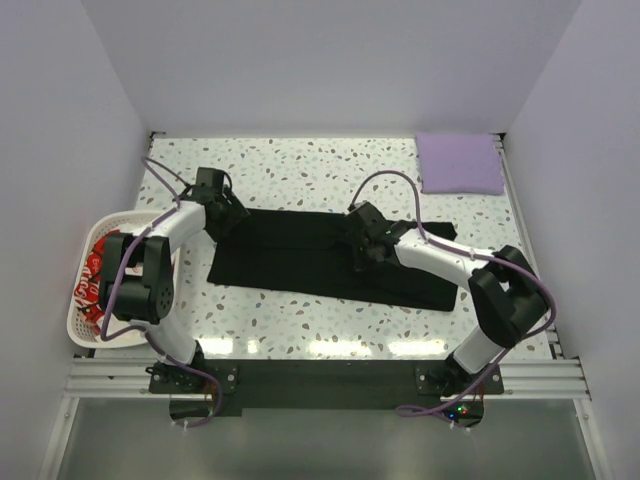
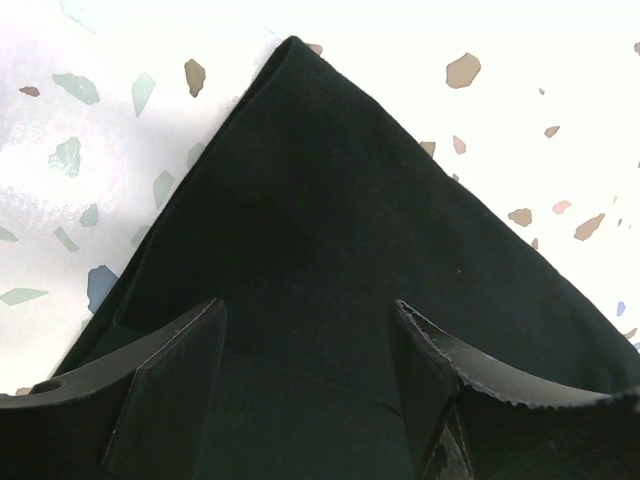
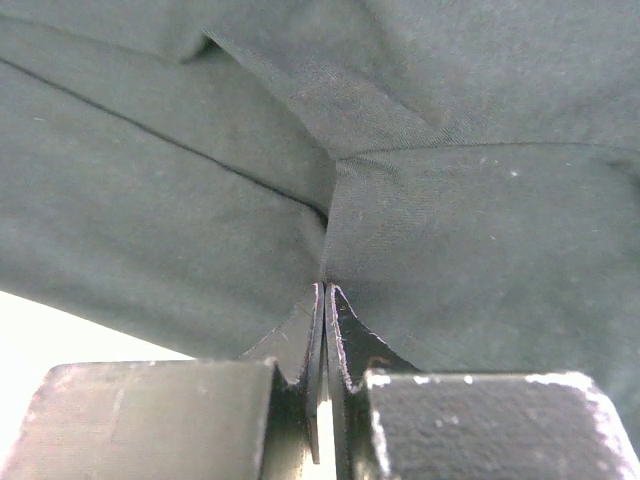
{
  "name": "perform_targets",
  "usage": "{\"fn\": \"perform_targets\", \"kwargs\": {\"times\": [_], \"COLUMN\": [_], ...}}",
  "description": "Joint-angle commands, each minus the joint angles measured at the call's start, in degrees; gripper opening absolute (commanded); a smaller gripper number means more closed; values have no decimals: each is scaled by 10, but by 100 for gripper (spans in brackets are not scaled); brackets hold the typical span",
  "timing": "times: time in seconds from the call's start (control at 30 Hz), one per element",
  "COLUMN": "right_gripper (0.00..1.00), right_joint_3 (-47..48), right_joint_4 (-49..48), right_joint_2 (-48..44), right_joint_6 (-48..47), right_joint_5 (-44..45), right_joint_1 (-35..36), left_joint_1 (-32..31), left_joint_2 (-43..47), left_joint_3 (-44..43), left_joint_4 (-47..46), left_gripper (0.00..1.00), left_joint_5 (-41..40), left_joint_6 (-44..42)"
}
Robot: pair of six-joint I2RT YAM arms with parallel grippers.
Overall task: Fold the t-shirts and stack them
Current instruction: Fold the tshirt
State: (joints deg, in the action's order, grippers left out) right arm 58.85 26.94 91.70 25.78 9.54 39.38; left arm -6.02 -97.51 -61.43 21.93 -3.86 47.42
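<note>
The black t-shirt (image 1: pixel 300 262) lies on the table as a long folded band. My left gripper (image 1: pixel 222 205) hovers open over its far left corner. In the left wrist view that corner (image 2: pixel 320 200) points away, and the open gripper (image 2: pixel 310 330) has nothing between its fingers. My right gripper (image 1: pixel 365 240) is just right of the band's middle. It is shut (image 3: pixel 325 290) on a pinch of the black cloth (image 3: pixel 450 230), and creases run into its tips. The lavender t-shirt (image 1: pixel 459 163) lies folded at the back right. A red t-shirt with white lettering (image 1: pixel 95 285) sits in the basket.
A white slotted basket (image 1: pixel 120 222) stands at the table's left edge beside the left arm. The speckled tabletop (image 1: pixel 300 170) is walled on three sides. A metal rail (image 1: pixel 320 375) carrying both arm bases runs along the near edge.
</note>
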Motion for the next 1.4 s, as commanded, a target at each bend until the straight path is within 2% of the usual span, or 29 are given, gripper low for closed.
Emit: {"fn": "perform_targets", "kwargs": {"times": [0.0,0.03,0.13,0.2,0.27,0.3,0.43,0.53,0.67,0.77,0.87,1.1,1.37], "right_gripper": [0,2,15,31,39,46,55,55,55,54,54,54,54], "right_joint_3": [-2,-2,1,5,7,4,-15,-41,-104,-131,-159,-178,-155], "right_joint_4": [-28,-33,-32,-28,-19,-18,-23,-35,-85,-106,-137,-154,-167], "right_joint_2": [26,30,27,16,-12,-26,-94,-124,-137,-129,-116,-65,3], "right_joint_6": [7,9,15,18,21,27,50,66,83,90,102,117,103], "right_joint_5": [-30,-32,-25,-7,9,23,52,48,-36,-62,-93,-95,-92], "right_joint_1": [4,4,3,3,2,2,-18,-54,-132,-180,-219,-236,-236], "left_joint_1": [4,4,4,3,3,3,-15,-57,-111,-127,-128,-134,-153], "left_joint_2": [-4,-4,-4,1,10,14,33,48,45,35,23,-20,-11], "left_joint_3": [-24,-25,-26,-25,-21,-19,-20,-17,-5,-4,-13,-34,87], "left_joint_4": [-9,-10,-14,-16,-23,-25,-19,-12,-18,-21,-15,31,-2], "left_gripper": [70,70,70,71,70,70,70,68,58,53,53,51,49], "left_joint_5": [1,3,10,19,27,35,31,2,-19,-33,-35,-100,-120], "left_joint_6": [2,0,-10,-15,-25,-28,-50,-64,-73,-77,-82,-87,-33]}}
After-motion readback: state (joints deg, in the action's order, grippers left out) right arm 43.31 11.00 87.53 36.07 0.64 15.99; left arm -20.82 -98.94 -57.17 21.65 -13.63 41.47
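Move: On the t-shirt already: the middle of its right half lies about 9 cm to the right of the right hand, level with it and some 4 cm below; the purple cloth sits 22 cm ahead and 23 cm right. From the left hand, the middle of the left half is about 8 cm back, 11 cm right and 4 cm down, the shirt's far left corner roughly 2 cm ahead and 2 cm left, and the basket 15 cm back, 22 cm left. Dipping about 2 cm, the right hand opens from shut and lets go of the sleeve cloth, lifts in an arc some 11 cm rightward and comes down with spread fingers on the shirt's right half, turning nearly 30 degrees clockwise, then slides a little forward. The left hand hops about 8 cm right, narrowing its fingers, then sinks onto the left half and draws back. ##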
